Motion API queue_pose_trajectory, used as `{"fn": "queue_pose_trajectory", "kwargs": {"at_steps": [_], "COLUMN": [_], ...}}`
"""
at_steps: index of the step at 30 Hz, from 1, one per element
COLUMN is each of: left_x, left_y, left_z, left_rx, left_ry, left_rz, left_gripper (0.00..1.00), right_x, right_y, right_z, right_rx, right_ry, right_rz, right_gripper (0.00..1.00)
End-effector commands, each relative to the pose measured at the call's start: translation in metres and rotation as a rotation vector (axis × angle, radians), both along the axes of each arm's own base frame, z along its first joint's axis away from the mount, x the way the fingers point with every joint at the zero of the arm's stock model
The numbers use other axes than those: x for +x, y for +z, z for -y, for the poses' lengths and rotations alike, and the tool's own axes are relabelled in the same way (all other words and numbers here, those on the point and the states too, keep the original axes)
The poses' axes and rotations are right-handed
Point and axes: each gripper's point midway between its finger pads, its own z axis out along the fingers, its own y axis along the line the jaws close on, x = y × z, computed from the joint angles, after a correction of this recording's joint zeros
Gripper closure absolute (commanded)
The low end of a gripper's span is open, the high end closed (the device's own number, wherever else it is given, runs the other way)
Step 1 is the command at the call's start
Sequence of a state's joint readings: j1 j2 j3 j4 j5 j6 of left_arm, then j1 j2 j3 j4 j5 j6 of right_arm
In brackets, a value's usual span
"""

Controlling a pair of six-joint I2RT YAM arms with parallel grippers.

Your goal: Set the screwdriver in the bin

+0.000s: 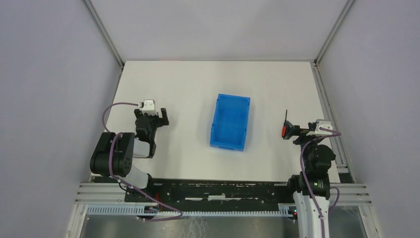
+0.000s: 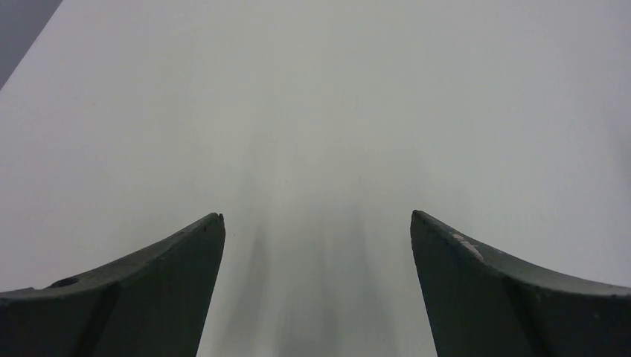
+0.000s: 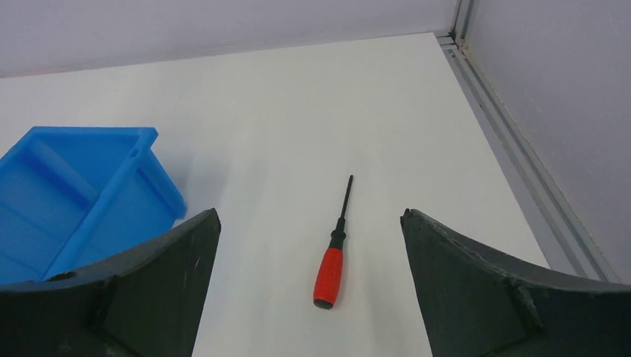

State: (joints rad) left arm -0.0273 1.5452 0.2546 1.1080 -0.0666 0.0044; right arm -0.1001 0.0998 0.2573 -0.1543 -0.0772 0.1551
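The screwdriver [image 3: 332,264], red handle and thin black shaft, lies flat on the white table [image 3: 298,126], shaft pointing away. My right gripper [image 3: 311,217] hovers open above it, the handle lying between the two fingers without contact. From above, the screwdriver [image 1: 285,128] shows at the right, partly under my right gripper [image 1: 292,131]. The blue bin [image 1: 230,121] stands in the table's middle, left of the screwdriver; its corner [image 3: 82,193] appears in the right wrist view. My left gripper [image 2: 316,216] is open over bare table, far left of the bin [image 1: 157,119].
A metal rail [image 3: 521,156] and grey wall run close along the table's right edge. Grey walls enclose the table on the left and at the back. The arm bases sit on a black rail [image 1: 218,191] at the near edge.
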Motion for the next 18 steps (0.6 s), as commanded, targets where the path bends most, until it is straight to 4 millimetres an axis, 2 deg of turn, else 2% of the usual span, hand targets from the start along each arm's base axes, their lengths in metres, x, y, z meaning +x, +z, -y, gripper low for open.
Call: {"fn": "queue_pose_trajectory", "kwargs": {"at_steps": [1, 2, 6, 9, 10, 11, 13, 15, 18], "left_x": [0.004, 0.004, 0.004, 0.004, 0.004, 0.004, 0.004, 0.004, 0.004], "left_y": [0.015, 0.015, 0.015, 0.015, 0.015, 0.015, 0.015, 0.015, 0.015], "left_z": [0.001, 0.001, 0.001, 0.001, 0.001, 0.001, 0.001, 0.001, 0.001], "left_rx": [-0.032, -0.032, -0.032, -0.032, -0.032, -0.032, -0.032, -0.031, -0.032], "left_ry": [-0.002, -0.002, -0.002, -0.002, -0.003, -0.003, -0.002, -0.001, -0.003], "left_rz": [0.054, 0.053, 0.053, 0.053, 0.054, 0.053, 0.053, 0.052, 0.053], "left_gripper": [0.0, 0.0, 0.0, 0.0, 0.0, 0.0, 0.0, 0.0, 0.0], "right_x": [-0.001, -0.002, 0.004, 0.023, 0.032, 0.037, 0.049, 0.055, 0.061], "right_y": [0.019, 0.026, 0.067, 0.082, 0.07, 0.067, 0.042, 0.005, -0.046], "right_z": [0.019, 0.02, 0.003, 0.007, 0.012, 0.017, 0.028, 0.039, 0.043], "right_rx": [0.058, 0.057, -0.045, -0.07, -0.069, -0.071, -0.08, -0.086, -0.077], "right_ry": [-0.118, -0.126, -0.009, -0.004, -0.022, -0.04, -0.076, -0.12, -0.142], "right_rz": [0.062, 0.075, 0.107, -0.053, -0.169, -0.263, -0.496, -0.72, -0.87], "right_gripper": [0.02, 0.02, 0.02, 0.02, 0.02, 0.02, 0.02, 0.02, 0.03]}}
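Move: The red-handled screwdriver lies about 9 cm ahead of my empty right hand, in line with it sideways and roughly 19 cm below, its handle end towards me and its shaft pointing outwards. The blue bin stands some 25 cm to the left of the screwdriver and about level with it in reach. From my left hand the screwdriver is about 65 cm to the right, 4 cm farther back and 6 cm lower. I lift my right hand about 8 cm, slowly at first and then fast, and swing it forward nearly 10 cm, drifting 3 cm right, to bring it high above the screwdriver and a little to its right. Near the end I begin to sink, having come down 2 cm, while the wrist tips the fingers some 25 degrees downward; they stay wide open and touch nothing. ##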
